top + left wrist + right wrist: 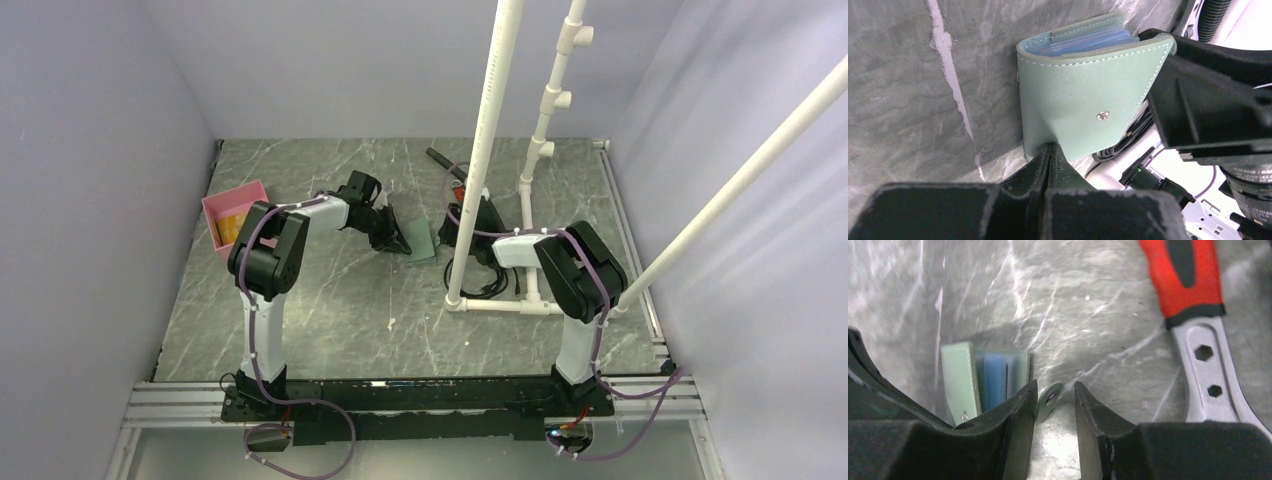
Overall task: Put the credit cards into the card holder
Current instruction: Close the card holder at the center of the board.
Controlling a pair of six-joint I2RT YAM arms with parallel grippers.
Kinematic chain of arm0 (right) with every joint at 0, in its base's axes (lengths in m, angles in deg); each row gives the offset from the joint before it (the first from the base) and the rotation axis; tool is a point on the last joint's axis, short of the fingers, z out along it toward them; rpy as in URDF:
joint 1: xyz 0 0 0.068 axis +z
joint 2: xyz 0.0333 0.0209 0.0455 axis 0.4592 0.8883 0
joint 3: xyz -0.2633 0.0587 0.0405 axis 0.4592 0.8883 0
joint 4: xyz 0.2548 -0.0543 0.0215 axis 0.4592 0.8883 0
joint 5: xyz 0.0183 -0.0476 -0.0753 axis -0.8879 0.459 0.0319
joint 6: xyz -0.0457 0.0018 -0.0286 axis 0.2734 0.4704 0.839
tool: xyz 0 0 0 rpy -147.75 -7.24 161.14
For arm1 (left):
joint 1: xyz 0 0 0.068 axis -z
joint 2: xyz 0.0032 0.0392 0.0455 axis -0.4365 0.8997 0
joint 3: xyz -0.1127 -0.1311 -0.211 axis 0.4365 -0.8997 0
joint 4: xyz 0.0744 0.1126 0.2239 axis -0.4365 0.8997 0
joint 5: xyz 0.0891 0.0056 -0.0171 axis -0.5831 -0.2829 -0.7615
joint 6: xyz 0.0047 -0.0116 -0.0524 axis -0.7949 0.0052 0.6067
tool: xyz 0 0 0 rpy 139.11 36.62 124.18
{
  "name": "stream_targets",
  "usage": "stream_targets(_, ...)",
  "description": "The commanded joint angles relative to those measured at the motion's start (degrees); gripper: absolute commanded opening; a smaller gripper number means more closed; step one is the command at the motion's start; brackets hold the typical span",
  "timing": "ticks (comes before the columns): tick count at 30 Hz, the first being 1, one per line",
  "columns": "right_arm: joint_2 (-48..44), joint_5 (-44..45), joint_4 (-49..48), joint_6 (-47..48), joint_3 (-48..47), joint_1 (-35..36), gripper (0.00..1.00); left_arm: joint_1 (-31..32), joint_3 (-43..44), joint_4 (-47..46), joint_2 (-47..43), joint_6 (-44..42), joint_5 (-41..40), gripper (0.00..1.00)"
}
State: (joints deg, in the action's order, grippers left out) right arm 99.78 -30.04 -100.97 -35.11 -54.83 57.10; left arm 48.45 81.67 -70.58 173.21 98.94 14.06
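Observation:
The muted-green card holder (pixel 1083 100) lies on the table, its cover lifted, with pale blue pockets (pixel 1088 42) showing inside. My left gripper (pixel 1050 147) is shut, pinching the cover's near edge. My right gripper (pixel 1055 385) is open at the holder's (pixel 960 380) other side, with the small closure tab (pixel 1049 400) between its fingertips, against the left finger. From above, both grippers meet at the holder (pixel 424 245). An orange-tan credit card (pixel 231 227) lies in the pink tray (pixel 236 196) at the left, far from both grippers.
A red-and-black-handled metal tool (pixel 1193 285) lies just beyond the right gripper. A white pipe frame (pixel 500 302) stands on the table right of the holder, its upright (pixel 485 150) crossing the top view. Walls enclose the table.

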Motion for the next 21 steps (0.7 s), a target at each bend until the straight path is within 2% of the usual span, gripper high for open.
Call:
stream_targets(1,-0.6,4.3,-1.1,-23.7,3.2,-2.5,0.36,0.7,-1.5,7.5,5.2,-4.4,-11.2,0.02)
stream_targets(5,-2.2,-1.8,2.0,-13.7,1.6,-2.5,0.38,0.8,-1.0,7.3,3.1,-5.3,-9.3,0.04)
stream_targets(9,-1.4,-8.9,10.2,-4.8,-2.7,-3.0,0.38,0.8,-0.7,3.2,0.8,-4.9,-1.0,0.15)
stream_targets(12,-1.3,-11.8,11.8,-4.1,-3.0,-3.2,0.34,0.8,-1.5,-1.1,-0.7,-2.1,3.6,0.26)
stream_targets(14,-2.1,-13.2,11.0,-4.6,-2.2,-3.4,0.33,0.8,-1.3,-2.9,-1.2,-0.9,5.4,0.29)
stream_targets(17,-2.7,-16.9,10.8,-4.5,-2.6,-4.4,0.36,0.8,0.0,-3.4,-0.4,-0.2,6.4,0.29)
stream_targets(21,-3.4,-18.2,11.4,-4.6,-3.2,-6.3,0.36,0.7,2.7,-3.6,1.1,0.9,6.9,0.25)
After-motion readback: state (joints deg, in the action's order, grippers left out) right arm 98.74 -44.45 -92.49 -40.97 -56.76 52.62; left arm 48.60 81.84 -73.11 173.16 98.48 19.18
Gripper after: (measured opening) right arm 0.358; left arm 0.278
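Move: The folded card holder's middle lies about 3 cm right of and 2 cm ahead of the left hand, about 1 cm below it. From the right hand the holder's free closing strap is only some 1 cm to the left, level with it fore and aft, with the holder's middle 5 cm left and 2 cm back. The red-handled tool lies about 6 cm right of the right hand and 6 cm ahead, the cable coil some 8 cm right and 9 cm back. Ease the left gripper off the holder's upper leaf, up and right a little over 1 cm each, and part its closed fingers by about a quarter. With the right gripper, keep the fingers partly open around the strap: swing right and slightly forward about 1 cm while turning clockwise, then draw back about 2.5 cm and slightly left along the holder's right edge, turning back counter-clockwise and tipping the fingers down. ##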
